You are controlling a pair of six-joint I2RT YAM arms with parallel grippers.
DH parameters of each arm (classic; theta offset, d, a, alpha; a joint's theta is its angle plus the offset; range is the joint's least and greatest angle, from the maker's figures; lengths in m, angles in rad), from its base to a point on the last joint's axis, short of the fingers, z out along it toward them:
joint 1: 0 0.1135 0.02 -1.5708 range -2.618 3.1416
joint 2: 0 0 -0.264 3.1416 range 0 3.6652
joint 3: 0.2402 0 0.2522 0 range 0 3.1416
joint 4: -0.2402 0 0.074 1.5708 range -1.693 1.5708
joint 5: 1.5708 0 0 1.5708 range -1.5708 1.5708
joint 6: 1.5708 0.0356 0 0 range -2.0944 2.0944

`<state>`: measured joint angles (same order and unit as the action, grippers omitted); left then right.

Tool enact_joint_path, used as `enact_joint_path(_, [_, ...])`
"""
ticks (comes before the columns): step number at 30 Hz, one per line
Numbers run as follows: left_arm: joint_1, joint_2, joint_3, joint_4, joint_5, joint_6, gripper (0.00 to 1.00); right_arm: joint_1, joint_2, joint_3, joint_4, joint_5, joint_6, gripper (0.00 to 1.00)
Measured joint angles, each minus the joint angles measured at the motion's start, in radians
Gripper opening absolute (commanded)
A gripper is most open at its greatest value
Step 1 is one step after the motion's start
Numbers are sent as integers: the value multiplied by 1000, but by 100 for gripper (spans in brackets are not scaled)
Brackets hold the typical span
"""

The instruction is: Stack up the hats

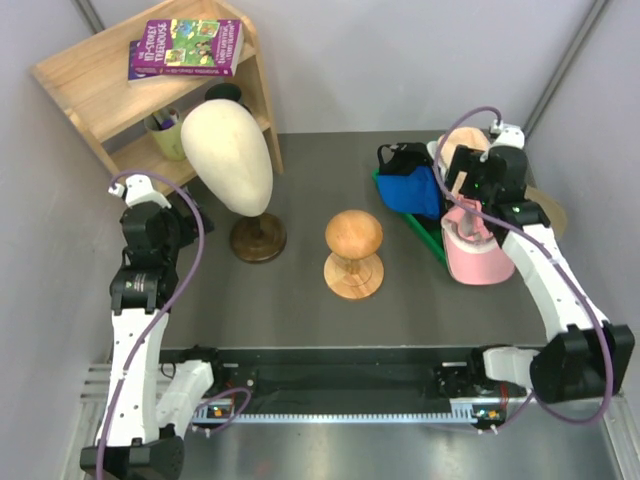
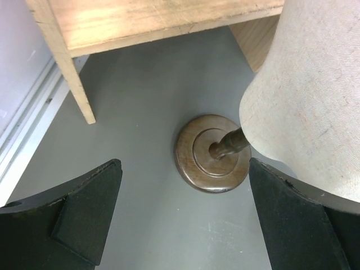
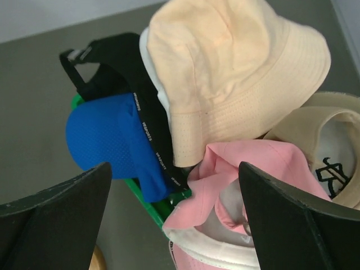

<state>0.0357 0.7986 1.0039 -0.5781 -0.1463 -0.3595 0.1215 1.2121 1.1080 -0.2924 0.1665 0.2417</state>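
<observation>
The hats lie in a heap at the right of the table. A pale peach hat (image 3: pixel 225 67) is on top, over a black one (image 3: pixel 121 64) and a royal blue one (image 3: pixel 104 138). A pink cap (image 3: pixel 247 169) lies nearest the front (image 1: pixel 475 255), and a khaki cap with a dark logo (image 3: pixel 332 152) sits at the far right. A sliver of white hat (image 3: pixel 154 79) shows under the peach one. My right gripper (image 3: pixel 174 167) hangs open just above the pink cap's edge, gripping nothing. My left gripper (image 2: pixel 184 163) stands open at the left, empty, over the table.
The hats rest partly on a green tray (image 3: pixel 157 199). A cream head form (image 1: pixel 228 158) on a dark wooden base (image 2: pixel 212 153) stands by my left gripper. A mushroom-shaped wooden stand (image 1: pixel 353 250) is mid-table. A wooden shelf (image 1: pixel 100 80) with a book (image 1: pixel 185 48) fills the back left.
</observation>
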Motion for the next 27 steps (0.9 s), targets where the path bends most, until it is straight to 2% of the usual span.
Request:
enact_joint_path(4, [0, -14, 0, -1, -20, -1, 99, 0, 129, 58, -8, -2, 5, 92])
enact_joint_path(15, [0, 13, 2, -9, -55, -18, 99, -15, 472, 357, 20, 21, -14, 89])
enact_joint_path(22, [0, 9, 14, -15, -85, -36, 99, -15, 659, 506, 11, 36, -32, 82])
enact_joint_path(24, [0, 9, 20, -18, -95, -35, 99, -15, 700, 537, 4, 46, -32, 75])
enact_joint_path(27, [0, 9, 32, -24, -110, -35, 99, -15, 734, 559, -16, 68, -37, 43])
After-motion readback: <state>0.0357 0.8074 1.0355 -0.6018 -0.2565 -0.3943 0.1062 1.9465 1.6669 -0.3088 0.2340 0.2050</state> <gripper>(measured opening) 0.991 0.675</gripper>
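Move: The cream bucket hat, on top of the hat pile, lies about 15 cm ahead of the right gripper, 3 cm to its right and some 12 cm below. The blue cap is roughly 7 cm ahead and 8 cm left, the black cap about 13 cm ahead and 9 cm left, and the pink cap level with the gripper but 5 cm right, all about 14 cm down. From the left gripper the bucket hat is some 26 cm ahead and 60 cm right. Reach the open right gripper forward about 16 cm, over the pile to the cream bucket hat, first dipping slightly, then running nearly level, and sinking again at the end for some 8 cm down in all. Tip the fingers about 10 degrees further down and, on arriving, begin closing them around the near-left part of the hat, ending roughly two-thirds open. ##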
